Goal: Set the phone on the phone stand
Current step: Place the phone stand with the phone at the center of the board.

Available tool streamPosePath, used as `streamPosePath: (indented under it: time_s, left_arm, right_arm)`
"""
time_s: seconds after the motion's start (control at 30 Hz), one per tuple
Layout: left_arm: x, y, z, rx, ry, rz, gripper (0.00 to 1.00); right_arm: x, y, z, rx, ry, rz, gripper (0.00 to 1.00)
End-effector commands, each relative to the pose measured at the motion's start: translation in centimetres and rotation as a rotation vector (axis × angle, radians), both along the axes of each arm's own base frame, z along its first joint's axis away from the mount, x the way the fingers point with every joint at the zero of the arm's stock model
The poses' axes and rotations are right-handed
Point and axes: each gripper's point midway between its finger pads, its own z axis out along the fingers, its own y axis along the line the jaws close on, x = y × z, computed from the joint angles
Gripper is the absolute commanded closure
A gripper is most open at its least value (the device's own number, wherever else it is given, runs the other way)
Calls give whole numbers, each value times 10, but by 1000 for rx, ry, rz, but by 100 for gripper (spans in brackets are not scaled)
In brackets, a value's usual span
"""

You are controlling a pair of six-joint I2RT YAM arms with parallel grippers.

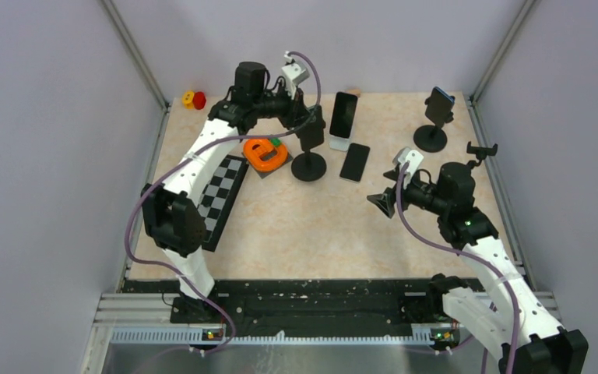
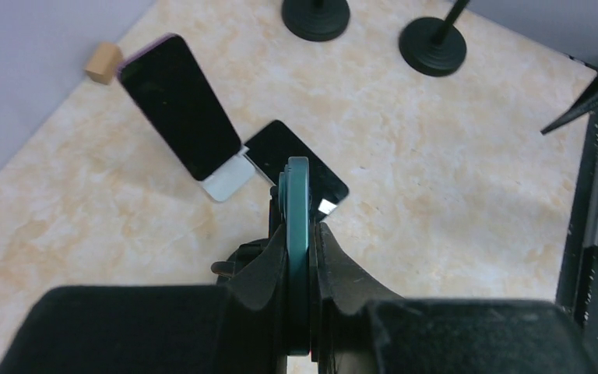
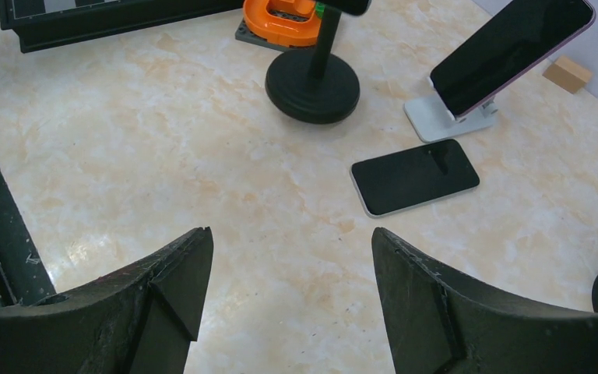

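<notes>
My left gripper is shut on a teal-edged phone, which I see edge-on and upright between the fingers. In the top view this gripper is right over a black phone stand with a round base and a pole. Part of the stand's black clamp shows just left of the phone, and I cannot tell whether they touch. My right gripper hangs open over bare table, with nothing between its fingers, to the right of the stand.
A dark phone leans on a white stand, and another phone lies flat beside it. Two more black stands are at the back right. An orange object and a chessboard lie to the left.
</notes>
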Motion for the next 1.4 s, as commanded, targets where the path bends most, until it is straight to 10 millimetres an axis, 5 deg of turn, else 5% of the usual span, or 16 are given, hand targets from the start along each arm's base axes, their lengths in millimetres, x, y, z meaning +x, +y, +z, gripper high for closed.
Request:
streamPosePath:
  time_s: [0.0,0.43,0.63,0.87,0.97,1.07,1.37]
  left_arm:
    - [35,4,93,-128,-265,67,100]
    - [121,23,89,-66,-396,220,100]
    - [141,21,78,-61,-428,232,100]
    - [144,17,44,-26,-359,200,99]
    - [137,18,34,-13,-338,185,88]
    - [129,21,30,1,-325,179,67]
    - [107,30,57,22,-356,181,7]
  right_arm:
    - [6,-6,17,3,-58,-26,25]
    - [10,-12,14,-5,-59,-49,25]
    - [12,-15,14,-5,-58,-63,25]
    - [18,-23,20,11,-52,-119,24]
    - [22,-30,28,23,-51,-163,24]
    - [28,-42,40,22,-57,-235,23]
    - [38,-93,83,-48,-85,-509,23]
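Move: The left hand already grips the phone stand with its phone; the spot for its base lies about 14 cm ahead, 3 cm left and 22 cm below. From the left hand, the silver stand with a phone is some 11 cm ahead and 12 cm right, the orange toy about 6 cm ahead and 15 cm left, and the flat phone 2 cm ahead and 17 cm right, all near table level. The setting-down spot is about 32 cm ahead and 26 cm left of the right hand, some 15 cm below. Keeping its pinch on the upright stand and phone, the left hand carries them forward about 14 cm, first rising a little and then sinking some 6 cm, turning slightly counter-clockwise, down onto the table between the orange toy and the silver stand; then its fingers open wide and let go. The empty, open right hand creeps right, then late on swings away rightward and up, turning about 20 degrees clockwise. ##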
